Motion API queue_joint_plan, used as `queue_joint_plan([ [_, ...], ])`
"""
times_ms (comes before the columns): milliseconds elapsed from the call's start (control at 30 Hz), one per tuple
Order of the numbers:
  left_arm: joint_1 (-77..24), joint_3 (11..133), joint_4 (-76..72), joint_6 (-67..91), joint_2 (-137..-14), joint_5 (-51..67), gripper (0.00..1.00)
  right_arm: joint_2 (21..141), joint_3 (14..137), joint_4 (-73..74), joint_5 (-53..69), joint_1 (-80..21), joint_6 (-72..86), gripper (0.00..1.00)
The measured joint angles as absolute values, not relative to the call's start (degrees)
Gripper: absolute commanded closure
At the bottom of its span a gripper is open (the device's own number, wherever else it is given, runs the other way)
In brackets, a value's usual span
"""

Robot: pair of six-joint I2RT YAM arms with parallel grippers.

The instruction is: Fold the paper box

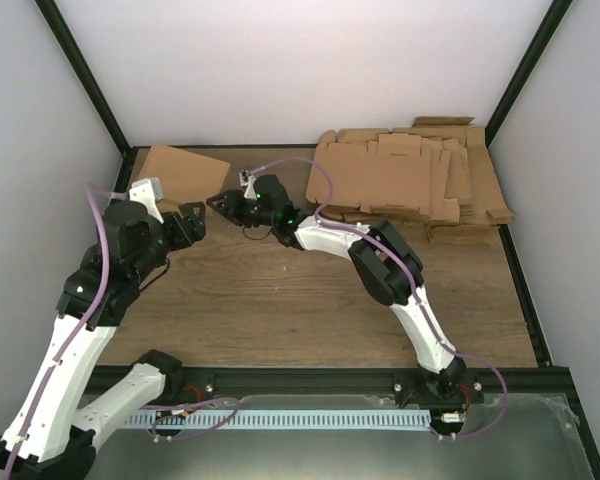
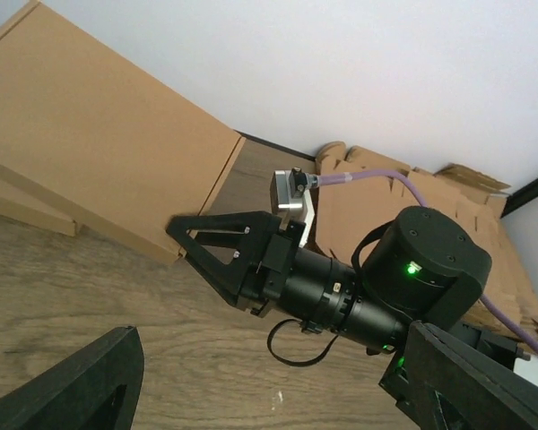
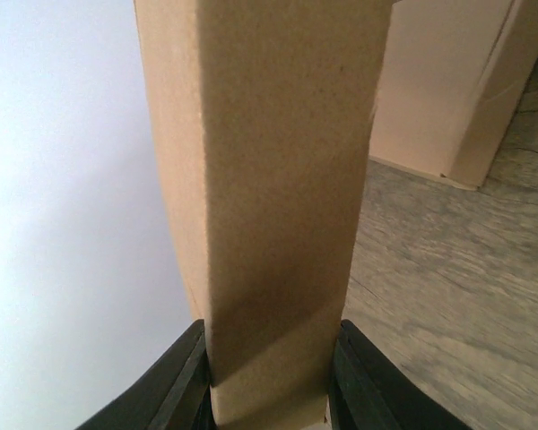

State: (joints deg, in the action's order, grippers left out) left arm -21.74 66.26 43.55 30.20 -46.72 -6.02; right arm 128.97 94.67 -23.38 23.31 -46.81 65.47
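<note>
The paper box (image 1: 183, 171) is a plain brown cardboard box held up in the air over the back left of the table, its lid panel sloping in the left wrist view (image 2: 99, 143). My right gripper (image 1: 220, 203) reaches left to the box's near right corner and is shut across the box's thickness (image 3: 269, 179), which fills the gap between its black fingers (image 3: 175, 385). In the left wrist view its fingers (image 2: 220, 246) meet the box's corner. My left gripper (image 1: 190, 222) hovers just in front of the box, open, with only bare table between its fingers (image 2: 72, 385).
A thick pile of flat brown cardboard sheets (image 1: 420, 180) lies at the back right against the wall. Black frame posts rise at both back corners. A purple cable loops over the right arm (image 1: 380, 260). Bare wooden table (image 1: 280, 310) lies in front.
</note>
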Motion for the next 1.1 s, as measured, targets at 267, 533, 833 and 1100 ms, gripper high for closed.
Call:
queue_joint_plan([
  [267,-21.7,68.5,45.4,27.8,-44.9,-10.9,0.17,140.1,111.7,-19.5,20.6,-47.8,65.3,0.69],
  [533,-21.7,68.5,45.6,26.7,-43.5,-11.4,0.17,150.5,122.1,-17.8,17.9,-48.1,65.4,0.69],
  [833,-21.7,67.4,45.6,26.8,-43.2,-10.6,0.17,159.5,134.1,-16.0,15.4,-49.3,65.0,0.69],
  [1100,-21.7,66.4,45.5,26.8,-43.0,-9.8,0.17,162.1,137.1,-17.6,13.1,-49.3,63.3,0.68],
])
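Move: At the far left of the table lies the finished box, its middle some 12 cm ahead of the right hand, 17 cm to its left and 16 cm lower. The right hand already holds the new paper box by its near right corner; that box's middle is about 6 cm ahead and 9 cm left, at hand height. From the left hand, the finished box is about 25 cm ahead, 13 cm left and 31 cm below. Carrying the gripped paper box towards the finished box, the right hand first goes left and forward, then sinks about 7 cm, and finally eases on left and forward at that height, roughly 10 cm across in all. Its fingers keep their hold and it turns slightly clockwise. The open, empty left hand draws a couple of centimetres back and left, rising and then sinking a little. ##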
